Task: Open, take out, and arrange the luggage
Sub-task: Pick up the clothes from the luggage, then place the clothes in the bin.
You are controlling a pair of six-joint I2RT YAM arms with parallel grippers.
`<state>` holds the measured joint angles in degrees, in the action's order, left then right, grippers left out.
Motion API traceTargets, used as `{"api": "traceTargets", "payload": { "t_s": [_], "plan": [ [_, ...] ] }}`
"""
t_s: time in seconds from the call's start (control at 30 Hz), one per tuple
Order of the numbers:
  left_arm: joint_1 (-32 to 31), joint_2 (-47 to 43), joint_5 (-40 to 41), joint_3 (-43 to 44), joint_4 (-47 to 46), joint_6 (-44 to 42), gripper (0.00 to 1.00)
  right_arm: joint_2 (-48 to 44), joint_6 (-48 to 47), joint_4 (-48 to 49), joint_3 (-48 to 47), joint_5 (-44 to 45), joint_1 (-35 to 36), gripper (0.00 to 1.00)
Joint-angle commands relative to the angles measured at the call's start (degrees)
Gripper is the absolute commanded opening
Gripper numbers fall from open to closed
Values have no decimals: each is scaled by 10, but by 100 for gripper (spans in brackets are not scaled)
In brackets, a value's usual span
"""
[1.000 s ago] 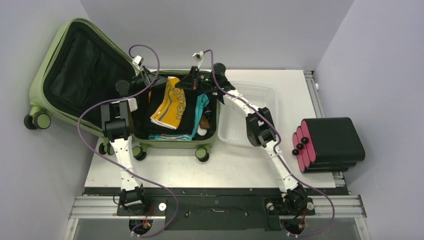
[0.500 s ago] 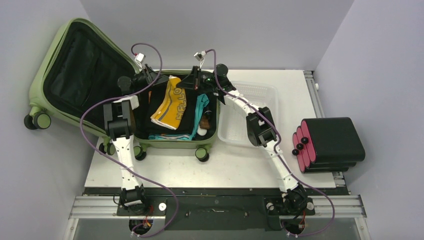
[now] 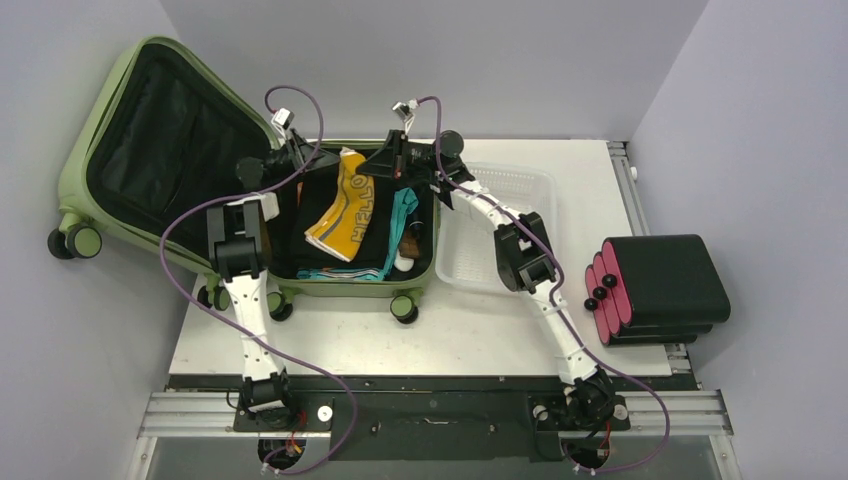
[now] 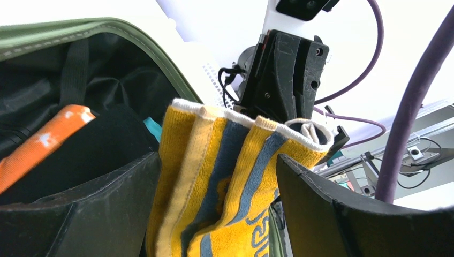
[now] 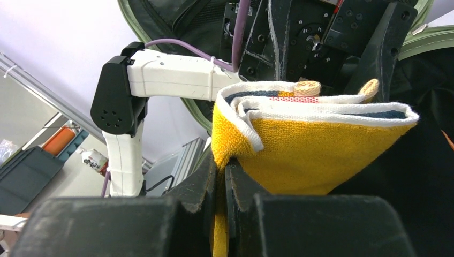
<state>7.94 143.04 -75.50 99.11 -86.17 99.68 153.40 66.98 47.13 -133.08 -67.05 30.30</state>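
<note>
The luggage (image 3: 75,170), an olive-green hard-shell suitcase, lies open on the table's left. Its black-lined lid tilts up to the far left, and its base (image 3: 340,288) holds folded clothes. A yellow towel (image 3: 345,205) with blue lettering hangs lifted above the clothes. My right gripper (image 3: 378,163) (image 5: 222,167) is shut on a corner of the towel (image 5: 310,150). My left gripper (image 3: 308,158) (image 4: 217,160) stands open at the towel's far left edge. The towel (image 4: 214,182) hangs between its wide fingers (image 4: 101,203).
A white mesh basket (image 3: 500,225) sits right of the suitcase. A black case with a pink-red side (image 3: 660,285) lies at the table's right edge. Black, teal (image 3: 402,212) and orange (image 4: 48,139) clothes fill the suitcase base. Purple cables loop above both wrists.
My right gripper has drawn the towel's far end slightly up and to the right. The left gripper's fingers have spread a little wider around the towel.
</note>
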Motion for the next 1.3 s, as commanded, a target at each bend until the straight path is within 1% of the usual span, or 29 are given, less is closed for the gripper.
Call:
{"api": "traceTargets", "payload": {
  "t_s": [0.0, 0.07, 0.13, 0.17, 0.2, 0.23, 0.27, 0.3, 0.33, 0.37, 0.4, 0.43, 0.47, 0.53, 0.67, 0.87, 0.97, 1.0, 1.07, 1.13, 1.17, 1.27],
  "plan": [
    [0, 23, 2, -79, -83, -10, 76, -70, -6, 33, 9, -16, -3, 0],
    [4, 3, 9, -89, -83, -14, 77, -82, -29, -4, 10, -16, -3, 0],
    [9, -13, 20, -98, -84, -13, 77, -95, -67, -64, 8, -12, -3, 0],
    [12, -20, 22, -101, -84, -14, 77, -106, -103, -118, 8, -5, -3, 0],
    [13, -32, 26, -106, -84, -16, 77, -113, -125, -152, 6, 1, -3, 0],
    [14, -39, 29, -110, -84, -17, 77, -127, -175, -226, 4, 14, -3, 0],
    [16, -54, 34, -117, -84, -19, 77, -133, -210, -277, -7, 25, -4, 0],
    [17, -60, 37, -121, -83, -20, 77, -147, -285, -385, -13, 52, -4, 0],
    [19, -74, 43, -129, -83, -20, 77, -154, -321, -435, -23, 65, -4, 0],
    [21, -81, 47, -137, -82, -22, 76, -167, -384, -529, -30, 94, -5, 0],
    [24, -95, 54, -141, -78, -24, 76, -182, -410, -597, -34, 109, -6, 0],
    [25, -111, 60, -149, -72, -32, 76, -190, -459, -626, -33, 140, -7, 0],
    [28, -120, 63, -154, -59, -37, 76, -207, -509, -687, -33, 158, -8, 0],
    [31, -147, 72, -172, -35, -62, 77, -241, -570, -750, -17, 221, -9, 0],
    [35, -200, 83, -201, 6, -105, 77, -319, -655, -819, 43, 288, -9, 0],
    [37, -248, 84, -228, 1, -99, 78, -418, -725, -863, 112, 324, -13, 0],
    [37, -273, 82, -250, 0, -101, 78, -436, -749, -892, 132, 334, -30, 0],
    [37, -279, 81, -255, -1, -104, 78, -444, -757, -892, 141, 336, -36, 0],
    [38, -294, 77, -280, -4, -106, 78, -457, -765, -876, 216, 340, -61, 0],
    [38, -307, 74, -296, -10, -107, 78, -465, -768, -850, 263, 341, -91, 0],
    [39, -315, 72, -302, -12, -107, 78, -466, -771, -840, 277, 341, -111, 0],
    [41, -327, 67, -325, -22, -106, 78, -465, -792, -838, 332, 338, -143, 0]
  ]
}}
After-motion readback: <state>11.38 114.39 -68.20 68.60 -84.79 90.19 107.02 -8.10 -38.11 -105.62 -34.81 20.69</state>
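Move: My right hand already pinches the top edge of the yellow HELLO cloth above the open luggage. The white basket it goes to lies about 27 cm to its right, 8 cm back and some 20 cm below. On the way, the teal cloth in the luggage lies roughly 8 cm right, 9 cm back and 16 cm lower. From my left hand the basket is about 32 cm right, 9 cm back and 20 cm down. I keep the yellow cloth pinched in my shut right fingers, lift a few centimetres, then sweep it about 20 cm right from over the luggage to the basket, arching to 7 cm up and sinking again as the fingers tip down some 40 degrees and swing clockwise. My left hand, still open, draws away from the cloth, about 8 cm back and 8 cm up. ##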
